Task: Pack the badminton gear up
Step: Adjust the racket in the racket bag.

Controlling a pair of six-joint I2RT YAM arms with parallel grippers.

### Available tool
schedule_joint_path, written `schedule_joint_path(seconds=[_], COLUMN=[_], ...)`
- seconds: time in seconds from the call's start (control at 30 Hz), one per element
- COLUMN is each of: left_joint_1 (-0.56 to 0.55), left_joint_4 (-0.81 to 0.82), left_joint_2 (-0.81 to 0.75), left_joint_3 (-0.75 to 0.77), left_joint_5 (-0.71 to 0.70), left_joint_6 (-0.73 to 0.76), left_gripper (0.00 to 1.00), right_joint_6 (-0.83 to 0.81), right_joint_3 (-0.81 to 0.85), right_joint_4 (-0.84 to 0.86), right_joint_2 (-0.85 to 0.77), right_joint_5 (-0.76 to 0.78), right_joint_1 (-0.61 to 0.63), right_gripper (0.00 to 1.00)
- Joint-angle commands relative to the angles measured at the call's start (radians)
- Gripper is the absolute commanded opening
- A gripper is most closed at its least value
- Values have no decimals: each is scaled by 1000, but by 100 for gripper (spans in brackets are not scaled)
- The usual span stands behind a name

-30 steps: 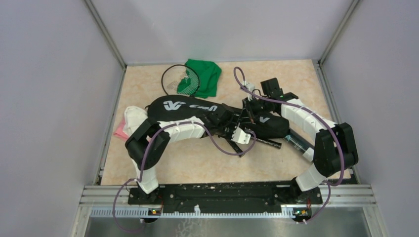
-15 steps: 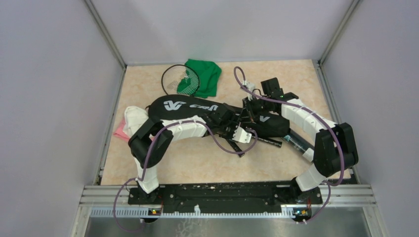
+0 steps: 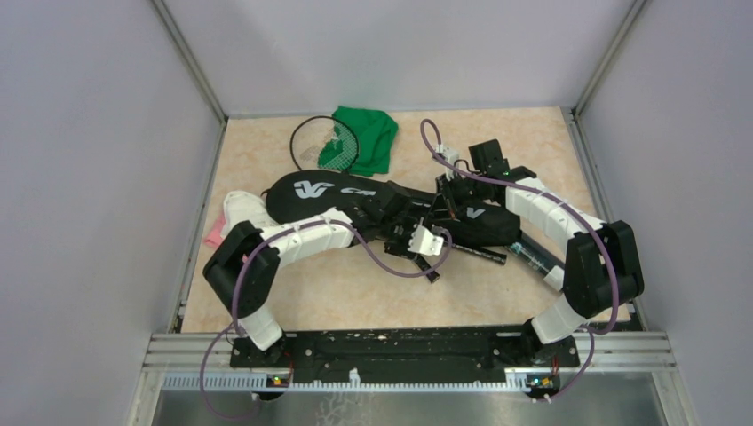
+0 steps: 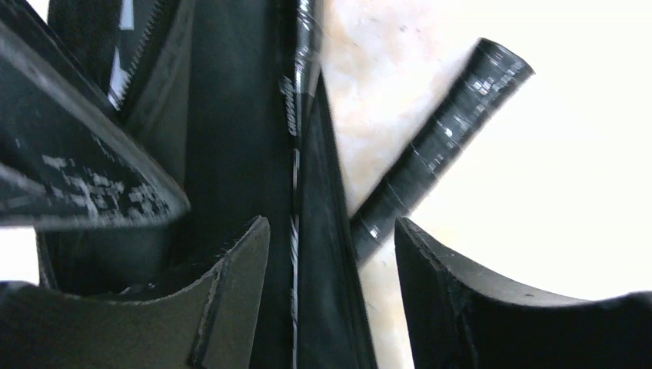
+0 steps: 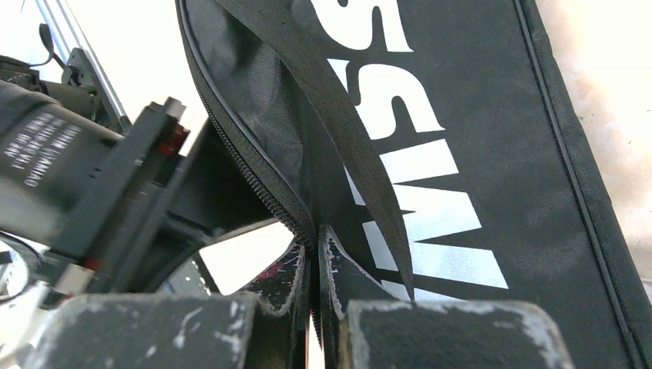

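The black racket bag (image 3: 324,191) lies across the middle of the table, white lettering up (image 5: 430,161). My right gripper (image 3: 449,202) (image 5: 315,240) is shut on the bag's open zipper edge, holding it up. My left gripper (image 3: 417,241) (image 4: 330,231) is at the bag's mouth, jaws apart, astride a racket's thin black shaft (image 4: 296,115) and the bag's edge. A wrapped racket handle (image 4: 438,146) (image 3: 479,256) sticks out over the table. A second racket's head (image 3: 324,142) lies at the back. The black tube (image 3: 535,257) rests under my right arm. No shuttlecock shows clearly.
A green cloth (image 3: 373,138) lies at the back under the racket head. White (image 3: 240,209) and pink (image 3: 216,236) cloths sit by the bag's left end. Walls close the table on three sides, with metal rails along the edges.
My left gripper's jaws have spread wider and it has shifted slightly left; the left elbow has swung out to the left. The right arm has not moved.
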Motion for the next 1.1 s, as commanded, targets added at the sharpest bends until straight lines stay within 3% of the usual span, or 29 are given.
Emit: schedule_joint_path(seconds=[0.0,0.33,0.67,0.83,1.07], left_joint_1=[2,2,8,15,42], left_joint_4=[-124,17,200,241,133], left_joint_2=[-128,-223,-144,-135,-182], left_joint_3=[-71,-285,-333,-337,-305], left_joint_5=[-43,-428,-569,-583,-506], left_joint_6=[35,12,78,105,131], left_gripper=[68,63,51,36,3], right_joint_6=[14,14,12,5,-6], right_joint_3=[-1,5,-6,-7,-2], right_joint_4=[16,16,16,12,3], right_joint_2=[-31,-15,-25,-26,-52], right_joint_5=[-5,-10,-11,-19,-16], right_joint_1=[-6,-4,-5,-5,-4], right_gripper=[0,0,0,0,0])
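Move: The bag's near zipper edge, at the spot to be gripped, is about 12 cm to the left of the open left hand, 4 cm ahead and 4 cm below it. The racket handle sticking out of the bag is some 18 cm to that hand's right and 2 cm back. The second racket's handle is closer, about 5 cm right and 5 cm back; both are some 6 cm lower. From the right hand the spot is roughly 17 cm left, 5 cm back and 9 cm below. The left hand travels some 11 cm to its left along the bag's near side, away from the two handles, drawing back a little and then sinking about 4 cm, while its fingers swing from slanting right to pointing more steeply down. It then pushes about 5 cm forward to the near zipper edge and closes almost shut, pinching the edge between its fingertips, while the right hand stays still and keeps its pinch on the bag's opening edge. ##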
